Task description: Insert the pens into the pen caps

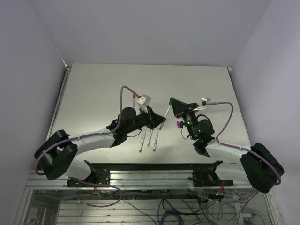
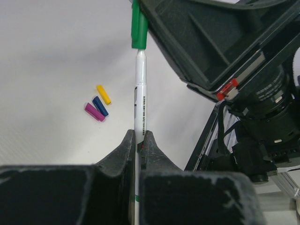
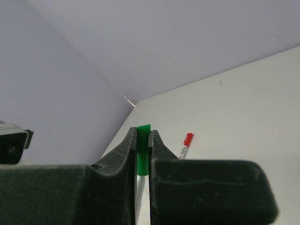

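A silvery pen (image 2: pixel 139 93) is held above the table between both arms. My left gripper (image 2: pixel 139 136) is shut on its lower barrel. The pen's far end sits in a green cap (image 2: pixel 139 30), and my right gripper (image 3: pixel 142 133) is shut on that green cap (image 3: pixel 142 150). From above, the left gripper (image 1: pixel 161 122) and right gripper (image 1: pixel 171 102) meet at mid-table. Three uncapped pens (image 1: pixel 149 139) lie side by side near the left arm. A yellow cap (image 2: pixel 103 94), a blue cap (image 2: pixel 100 106) and a magenta cap (image 2: pixel 94 112) lie together on the table.
A pen with a red cap (image 3: pixel 185 143) lies farther back on the table, behind the left gripper; it also shows in the top view as the red-capped pen (image 1: pixel 134 99). The right wrist's black body (image 2: pixel 211 47) looms close over the held pen. The table's rail (image 1: pixel 154 166) runs along the near edge.
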You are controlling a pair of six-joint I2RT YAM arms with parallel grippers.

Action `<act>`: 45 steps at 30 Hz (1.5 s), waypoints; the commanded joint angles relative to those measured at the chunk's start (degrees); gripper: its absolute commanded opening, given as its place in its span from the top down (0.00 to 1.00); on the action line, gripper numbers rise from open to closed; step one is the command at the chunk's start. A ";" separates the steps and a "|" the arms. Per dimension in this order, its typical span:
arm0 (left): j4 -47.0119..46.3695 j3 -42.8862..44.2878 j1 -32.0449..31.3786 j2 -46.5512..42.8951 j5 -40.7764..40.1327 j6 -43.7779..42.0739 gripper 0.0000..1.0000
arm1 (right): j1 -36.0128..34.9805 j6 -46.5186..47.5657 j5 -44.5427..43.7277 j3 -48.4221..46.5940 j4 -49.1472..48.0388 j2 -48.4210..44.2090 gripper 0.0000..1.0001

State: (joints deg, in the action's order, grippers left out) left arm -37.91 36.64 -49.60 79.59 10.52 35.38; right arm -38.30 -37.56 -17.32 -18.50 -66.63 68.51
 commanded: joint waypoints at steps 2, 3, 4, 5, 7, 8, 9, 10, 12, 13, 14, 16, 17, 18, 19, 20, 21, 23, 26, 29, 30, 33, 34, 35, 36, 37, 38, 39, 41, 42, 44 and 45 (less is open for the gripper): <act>-3.69 -0.54 -0.21 -2.66 -0.34 -1.28 0.93 | 0.07 0.74 0.43 -0.01 -0.65 1.20 1.00; -3.60 -0.71 -0.21 -2.81 -0.32 -1.28 0.93 | 0.03 0.92 0.52 -0.12 -0.61 1.32 1.00; -3.47 -0.94 -0.17 -2.98 -0.29 -1.29 0.93 | 0.04 0.99 0.47 -0.27 -0.50 1.52 1.00; -3.25 -1.08 -0.22 -3.14 -0.40 -1.28 0.93 | 0.07 1.00 0.47 -0.37 -0.55 1.61 1.00; -2.92 -1.58 -0.19 -3.53 -1.09 -1.19 0.93 | 0.00 0.86 0.64 -0.46 -0.77 1.84 1.00; -3.07 -1.89 -0.20 -3.68 -1.52 -1.11 0.93 | 0.01 0.61 0.80 -0.48 -0.82 1.95 1.00; -3.25 -2.09 -0.23 -3.67 -1.90 -1.10 0.93 | 0.01 0.33 1.18 -0.48 -0.98 2.08 1.00; -3.38 -2.17 -0.20 -3.61 -2.12 -1.10 0.93 | -0.02 -0.08 1.56 -0.48 -1.22 2.25 1.00; -3.82 -2.04 -0.19 -3.08 -2.24 -1.03 0.93 | 0.06 -0.98 2.56 -0.59 -1.48 2.62 1.00; -4.22 -1.89 -0.22 -2.72 -2.18 -0.95 0.93 | 0.03 -1.49 3.12 -0.73 -1.44 2.84 1.00; -4.69 -1.90 -0.21 -2.25 -2.25 -0.85 0.93 | 0.00 -1.93 3.56 -0.82 -1.39 2.99 1.00; -5.85 -1.83 -0.18 -1.27 -2.34 -0.52 0.93 | -0.11 -2.87 4.38 -0.71 -1.44 3.36 1.00; -6.49 -1.84 -0.15 -0.76 -2.42 -0.35 0.93 | -0.13 -3.33 4.78 -0.60 -1.60 3.50 1.00; -7.11 -1.72 -0.16 -0.25 -2.57 -0.11 0.93 | -0.15 -3.74 5.24 -0.43 -1.73 3.63 1.00; -7.55 -1.69 -0.21 0.11 -2.73 0.01 0.93 | -0.23 -4.09 5.70 -0.33 -1.68 3.69 1.00; -7.96 -1.74 -0.23 0.42 -2.97 0.16 0.93 | -0.26 -4.44 6.17 -0.24 -1.54 3.73 1.00; -8.30 -1.73 -0.17 0.66 -3.37 0.28 0.93 | -0.34 -4.65 6.73 -0.22 -1.49 3.88 1.00; -9.38 -1.97 -0.16 1.00 -4.17 0.52 0.93 | -0.38 -4.80 8.51 -0.26 -0.93 3.99 1.00; -11.13 -2.49 -0.22 1.17 -5.67 1.10 0.93 | -0.45 -4.73 11.60 -0.52 0.36 4.32 1.00; -13.66 -3.23 -0.19 1.18 -6.83 2.13 0.93 | -0.42 -4.61 14.63 -0.66 1.59 4.73 1.00; -14.51 -3.44 -0.17 1.18 -7.28 2.32 0.93 | -0.40 -4.58 15.51 -0.61 1.87 4.98 1.00; -16.16 -3.49 -0.14 1.06 -8.53 2.53 0.93 | -0.46 -4.84 17.45 -0.17 2.35 5.85 1.00; -16.59 -3.47 -0.10 1.04 -8.91 2.63 0.93 | -0.46 -4.88 17.82 0.11 2.45 6.03 1.00; -17.15 -3.49 -0.13 1.01 -9.20 2.74 0.93 | -0.46 -4.96 18.15 0.27 2.61 6.22 1.00; -18.08 -3.63 -0.12 1.01 -9.55 3.04 0.93 | -0.46 -4.93 18.97 0.30 2.98 6.47 1.00; -18.67 -3.79 -0.03 1.01 -9.83 3.21 0.93 | -0.44 -4.81 19.85 0.24 3.40 6.66 1.00; -19.94 -3.89 0.09 1.00 -10.00 3.55 0.93 | -0.44 -4.61 20.86 0.11 4.17 6.96 1.00; -20.92 -4.01 0.24 1.05 -10.07 3.78 0.93 | -0.43 -4.36 21.91 -0.13 4.75 7.25 1.00; -22.61 -4.28 0.71 1.18 -9.88 4.31 0.93 | -0.54 -4.11 23.92 -0.55 5.75 7.89 1.00; -23.25 -4.29 0.96 1.18 -9.85 4.64 0.93 | -0.54 -4.02 24.68 -0.71 6.33 8.14 1.00; -24.92 -4.68 1.62 1.11 -9.75 5.15 0.93 | -0.68 -3.86 25.45 -0.83 7.47 8.37 1.00; -25.67 -4.90 2.01 1.03 -9.76 5.36 0.93 | -0.80 -3.72 25.65 -0.91 7.94 8.41 1.00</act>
State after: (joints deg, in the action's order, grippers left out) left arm -47.81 30.61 -49.58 81.06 4.43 39.70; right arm -37.58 -41.28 -0.64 -19.92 -66.41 75.40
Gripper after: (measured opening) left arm 0.098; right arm 0.051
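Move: The green cap, pinched by the right hand, sits about 8 cm ahead of the left hand, 4 cm to its right and 5 cm above; the held pen's nose is already at its mouth. From the right hand, that pen's middle lies some 6 cm back, 3 cm left and 4 cm lower. On the table, 24 cm below the right hand, lie the pink cap 2 cm ahead and 8 cm right, and the blue cap 2 cm ahead and 10 cm right. Keeping its pinch on the green cap, the right hand carries it about 5 cm left and some 3 cm down, easing back slightly and turning roughly 15 degrees counter-clockwise, so that the cap slides farther over the pen's nose towards the left fingers. The left hand keeps its grip on the barrel and shifts only a little, left and down by about 1.5 cm each with a slight push forward, so the gap between the hands closes. ##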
